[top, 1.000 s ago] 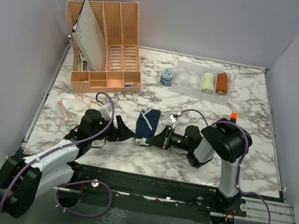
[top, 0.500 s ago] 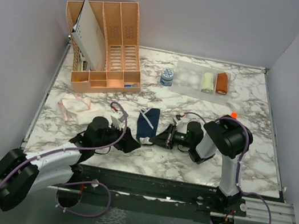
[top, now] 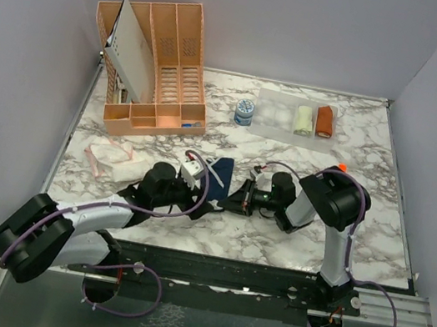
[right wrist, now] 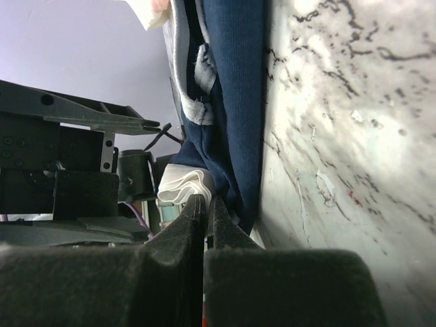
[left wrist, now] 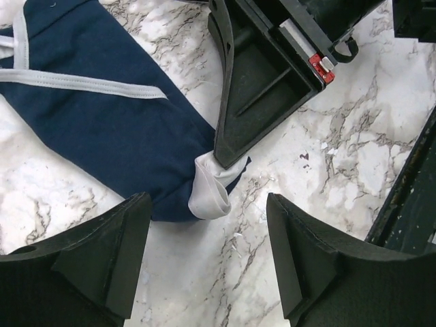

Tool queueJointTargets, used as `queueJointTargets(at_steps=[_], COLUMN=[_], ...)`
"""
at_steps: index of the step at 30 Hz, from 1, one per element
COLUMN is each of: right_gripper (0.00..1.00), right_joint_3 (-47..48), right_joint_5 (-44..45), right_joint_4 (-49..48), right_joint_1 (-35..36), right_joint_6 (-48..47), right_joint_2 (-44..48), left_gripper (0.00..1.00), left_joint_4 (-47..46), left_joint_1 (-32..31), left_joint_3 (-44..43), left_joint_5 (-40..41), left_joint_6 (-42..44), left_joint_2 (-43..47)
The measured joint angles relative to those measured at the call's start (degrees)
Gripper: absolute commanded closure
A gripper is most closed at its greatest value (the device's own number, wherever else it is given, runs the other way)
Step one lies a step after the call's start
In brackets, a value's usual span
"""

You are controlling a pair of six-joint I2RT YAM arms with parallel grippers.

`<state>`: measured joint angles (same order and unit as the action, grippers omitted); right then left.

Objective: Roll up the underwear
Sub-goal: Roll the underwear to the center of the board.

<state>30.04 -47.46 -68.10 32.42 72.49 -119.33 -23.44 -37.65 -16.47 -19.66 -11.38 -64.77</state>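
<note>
The navy blue underwear (top: 219, 172) lies folded lengthwise on the marble table, its white-banded near corner (left wrist: 208, 192) pinched by my right gripper (top: 228, 204). In the right wrist view the fingertips (right wrist: 204, 208) are shut on that white band below the navy cloth (right wrist: 235, 102). My left gripper (left wrist: 208, 272) hangs open just in front of that corner, its fingers (left wrist: 102, 259) on either side of bare table, touching no cloth. In the top view the left gripper (top: 204, 205) sits beside the right one. The whitish-pink underwear (top: 109, 157) lies flat at the left.
A peach divided organizer (top: 155, 68) stands at the back left. A small blue-and-white roll (top: 244, 114) sits mid-back. A clear tray (top: 274, 114) at the back right holds a cream bundle (top: 304, 121) and a rust-orange bundle (top: 325, 120). Walls close in on both sides.
My left arm has swung right, bringing its open gripper up to the navy underwear's near end. The right gripper has stayed shut on the corner, shifting slightly right.
</note>
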Motion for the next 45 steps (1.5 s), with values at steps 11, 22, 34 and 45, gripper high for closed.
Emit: queueJointTargets(at_steps=[11,22,34,45], right_gripper=[0.99,0.63,0.3,0.31], right_joint_3=[0.85,1.66,-5.79,-13.94], right_joint_5=[-1.68,-3.5,-1.18,2.47], right_joint_4=[2.36,5.95,12.28,8.0], right_joint_1=[-0.96,-1.09,-0.92,8.72], right_joint_6=[-0.94,-6.8,-48.96,-81.9], right_joint_2=[0.26,2.89,23.87,27.89], left_gripper=[0.34,1.0,1.0,1.0], left_joint_4=[0.26,-0.5,8.66,17.66], left_joint_1=[-1.77,-2.4,-2.54,-1.73], left_joint_3=[-2.05,-6.6,-10.71,-14.08], left_joint_5=[0.04,0.07,-3.41,-8.46], left_joint_6=[4.46,6.05,2.58,0.28], left_joint_2=[-8.76,-16.24,-13.4,-15.78])
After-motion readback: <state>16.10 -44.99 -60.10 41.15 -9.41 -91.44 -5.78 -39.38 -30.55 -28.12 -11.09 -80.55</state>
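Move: The underwear's rolled white end lies about 3 cm to the right of the open left hand, 1 cm ahead and some 4 cm below it. The flat navy part runs forward from it, its middle about 7 cm farther out. The jar stands around 27 cm ahead of the left hand and 6 cm to its right. The right hand already pinches the roll's right end, the roll's middle some 2 cm to its left. The left fingers close on the rolled end after sinking about 4 cm and edging right, taking it over from the right hand; the hand then lifts slightly, draws back some 3 cm and rolls its top forward. Once the left has closed, the right fingers open and let go, and that hand rises about 5 cm, then pulls back 5 cm, rolling its top back some 85 degrees. ##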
